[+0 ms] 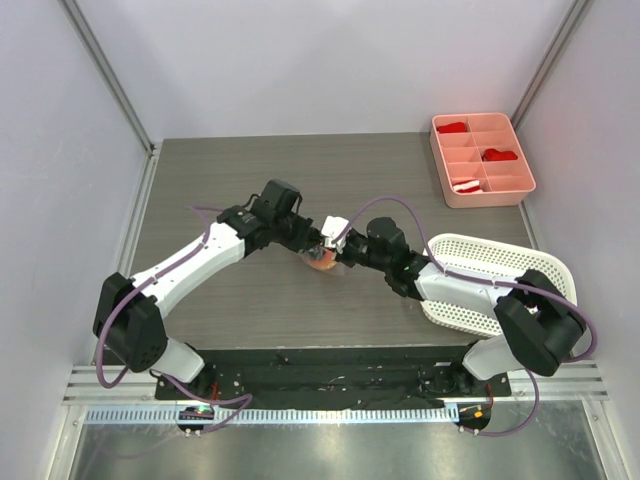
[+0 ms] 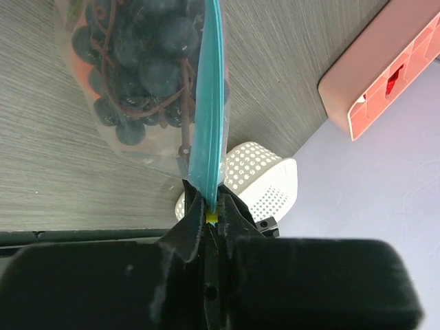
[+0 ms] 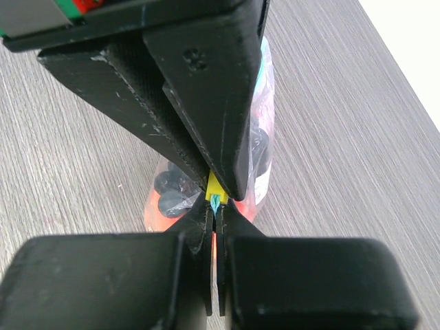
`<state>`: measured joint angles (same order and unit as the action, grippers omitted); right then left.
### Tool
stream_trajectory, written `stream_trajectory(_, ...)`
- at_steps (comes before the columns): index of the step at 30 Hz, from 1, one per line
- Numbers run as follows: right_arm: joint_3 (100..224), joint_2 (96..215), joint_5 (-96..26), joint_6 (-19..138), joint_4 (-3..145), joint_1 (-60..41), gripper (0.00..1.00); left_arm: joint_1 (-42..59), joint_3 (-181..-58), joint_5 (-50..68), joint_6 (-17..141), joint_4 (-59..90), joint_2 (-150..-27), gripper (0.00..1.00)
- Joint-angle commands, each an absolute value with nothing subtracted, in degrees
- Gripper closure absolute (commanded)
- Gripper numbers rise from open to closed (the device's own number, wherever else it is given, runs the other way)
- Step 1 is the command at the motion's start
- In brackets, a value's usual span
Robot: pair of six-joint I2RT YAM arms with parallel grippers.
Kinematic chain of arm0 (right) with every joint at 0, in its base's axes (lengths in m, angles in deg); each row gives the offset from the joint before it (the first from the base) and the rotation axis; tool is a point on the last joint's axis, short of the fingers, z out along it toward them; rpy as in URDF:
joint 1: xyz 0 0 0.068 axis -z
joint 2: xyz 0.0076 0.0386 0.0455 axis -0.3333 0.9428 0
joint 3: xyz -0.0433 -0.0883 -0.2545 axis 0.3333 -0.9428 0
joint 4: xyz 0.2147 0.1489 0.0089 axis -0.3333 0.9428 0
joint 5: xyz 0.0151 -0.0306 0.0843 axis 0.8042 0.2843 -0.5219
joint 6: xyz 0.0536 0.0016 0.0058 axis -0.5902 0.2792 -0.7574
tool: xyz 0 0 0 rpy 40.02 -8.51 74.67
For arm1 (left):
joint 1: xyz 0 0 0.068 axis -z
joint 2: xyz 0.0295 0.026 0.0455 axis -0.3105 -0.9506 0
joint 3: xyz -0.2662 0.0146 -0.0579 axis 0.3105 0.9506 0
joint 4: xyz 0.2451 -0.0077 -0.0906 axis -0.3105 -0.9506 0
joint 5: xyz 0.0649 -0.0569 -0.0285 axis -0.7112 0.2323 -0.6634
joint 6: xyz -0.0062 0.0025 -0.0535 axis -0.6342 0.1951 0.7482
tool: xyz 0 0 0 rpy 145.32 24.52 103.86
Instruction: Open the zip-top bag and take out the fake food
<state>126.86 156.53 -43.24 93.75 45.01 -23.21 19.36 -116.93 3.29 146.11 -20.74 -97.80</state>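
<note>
The zip-top bag (image 1: 322, 262) hangs between both grippers above the middle of the table. In the left wrist view its teal zip strip (image 2: 208, 103) runs up from my fingers, with a black berry cluster (image 2: 148, 65) inside the clear plastic. My left gripper (image 2: 212, 210) is shut on the strip at its yellow slider (image 2: 213, 216). My right gripper (image 3: 216, 206) is shut on the teal end of the strip, right beside the left gripper's fingers (image 3: 206, 103). An orange fruit (image 3: 159, 213) and black berries (image 3: 172, 189) show through the bag. In the top view the left gripper (image 1: 315, 240) and the right gripper (image 1: 345, 250) meet.
A white perforated basket (image 1: 505, 285) lies at the right under my right arm and also shows in the left wrist view (image 2: 265, 172). A pink divided tray (image 1: 483, 160) with red-and-white bits stands at the far right corner. Grey walls close in the table.
</note>
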Motion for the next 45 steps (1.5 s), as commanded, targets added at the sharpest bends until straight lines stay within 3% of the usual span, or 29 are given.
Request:
stream_trajectory(1,126.91,153.13,-42.42,94.98,41.02,-23.86,0.99,19.61,-116.74,-0.64,146.25,-20.73,-96.09,1.00)
stream_trajectory(15,121.82,151.72,-38.99,93.05,33.03,-23.34,0.99,17.07,-111.57,-6.37,144.76,-21.52,-93.02,1.00)
stream_trajectory(30,118.74,150.93,-34.43,89.62,28.37,-17.98,0.99,3.37,-106.64,-5.85,132.20,-26.18,-85.54,1.00)
stream_trajectory(45,117.68,151.46,-33.54,87.51,26.96,-14.37,0.99,-4.11,-105.41,-6.11,125.07,-29.96,-83.52,1.00)
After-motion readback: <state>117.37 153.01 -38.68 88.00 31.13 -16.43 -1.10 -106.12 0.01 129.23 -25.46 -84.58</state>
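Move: Pinched in the left fingers, the yellow slider sits at the bag's right corner. From this hand, the zip's other end lies roughly 9 cm ahead and 10 cm left, about level in height. The fake food hangs about 8 cm below the left hand, 3 cm left and 1 cm back. The right fingers hold the corner beside the slider, which is about 1 cm ahead and 1 cm left of them. Drawing the slider along the zip, the left hand keeps its pinch and, after a brief hold, travels about 15 cm left towards the strip's other end, rolling its left side up and turning counter-clockwise, some 15 degrees in all. The right hand keeps hold of the corner and pulls it the other way, nearly 6 cm right and 3 cm forward, turning about 12 degrees clockwise. ##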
